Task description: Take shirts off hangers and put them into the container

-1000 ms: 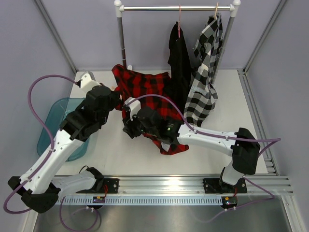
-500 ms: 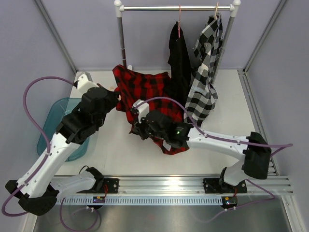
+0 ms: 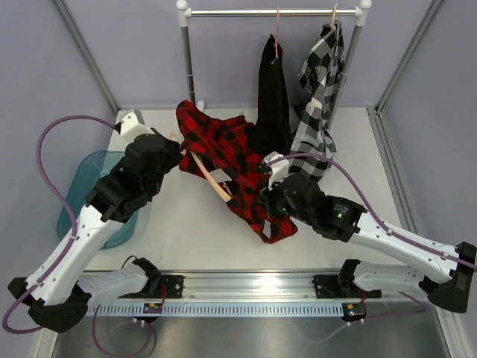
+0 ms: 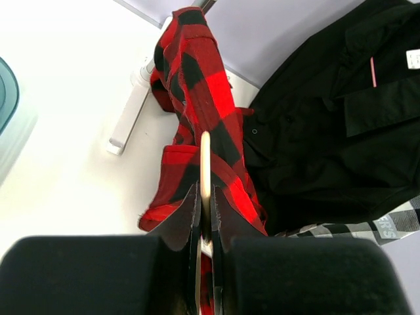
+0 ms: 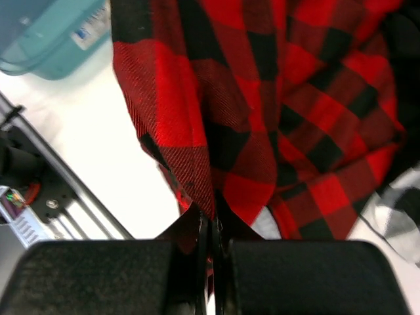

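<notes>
The red-and-black plaid shirt (image 3: 223,145) hangs stretched between my two grippers above the table. One light wooden hanger (image 3: 209,176) sticks out bare from the shirt's left side. My left gripper (image 3: 176,154) is shut on that hanger (image 4: 205,161), whose thin bar runs between its jaws (image 4: 205,200). My right gripper (image 3: 273,195) is shut on a fold of the plaid shirt (image 5: 262,98), pinched at its tips (image 5: 211,222). The black shirt (image 3: 270,97) and the black-and-white check shirt (image 3: 319,89) hang on the rail. The teal container (image 3: 80,186) sits at the left.
The white-and-steel garment rail (image 3: 272,12) spans the back, its post (image 3: 188,63) behind the plaid shirt and its white foot (image 4: 128,115) on the table. The aluminium base rail (image 3: 246,287) runs along the near edge. Enclosure walls stand left, right and behind.
My right gripper shut on the plaid shirt and pulled it right. The shirt slid along the hanger, baring one wooden arm. The left gripper hardly moved.
</notes>
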`<act>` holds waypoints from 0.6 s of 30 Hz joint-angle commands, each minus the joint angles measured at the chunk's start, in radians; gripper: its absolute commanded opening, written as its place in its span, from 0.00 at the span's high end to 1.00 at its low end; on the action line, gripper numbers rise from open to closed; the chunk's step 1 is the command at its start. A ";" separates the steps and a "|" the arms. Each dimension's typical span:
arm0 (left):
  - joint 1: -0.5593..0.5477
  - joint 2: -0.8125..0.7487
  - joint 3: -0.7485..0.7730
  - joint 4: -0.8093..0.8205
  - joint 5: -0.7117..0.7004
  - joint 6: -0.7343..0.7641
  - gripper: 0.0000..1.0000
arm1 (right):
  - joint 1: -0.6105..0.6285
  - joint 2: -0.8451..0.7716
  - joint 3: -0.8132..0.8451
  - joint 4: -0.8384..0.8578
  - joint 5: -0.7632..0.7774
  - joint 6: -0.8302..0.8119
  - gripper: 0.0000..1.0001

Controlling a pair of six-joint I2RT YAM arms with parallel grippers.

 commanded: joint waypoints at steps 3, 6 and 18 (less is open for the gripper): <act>0.006 -0.018 0.085 0.041 -0.071 0.074 1.00 | -0.051 -0.070 -0.054 -0.138 0.018 -0.015 1.00; 0.005 -0.029 0.106 0.032 -0.054 0.088 1.00 | -0.060 -0.055 -0.078 -0.158 0.009 -0.023 1.00; 0.006 -0.021 0.238 -0.109 0.164 0.160 1.00 | -0.106 0.117 -0.143 -0.081 0.041 0.016 1.00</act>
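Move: The right hand grips the red plaid shirt by its edge; the shirt's lower hem lies some 20 cm below it, about 3 cm back and 4 cm to its right. The bare hanger tip is roughly 8 cm left, level fore and aft and 4 cm lower; the black shirt hangs about 25 cm ahead, 5 cm right, 5 cm higher. From the left hand, holding the hanger, the plaid shirt's middle is about 14 cm right, 2 cm ahead, 20 cm below. Still pinching the shirt's edge, the right hand eases right by about 4 cm, away from the left hand and the hanger, and sinks nearly 10 cm towards the lower hem, the descent quickening as the fingers tip further down by some 15 degrees. The left hand keeps its hold on the hanger and first lifts it, then also draws it back and a little right, about 2.5 cm up and as much back, while turning roughly 10 degrees clockwise. ##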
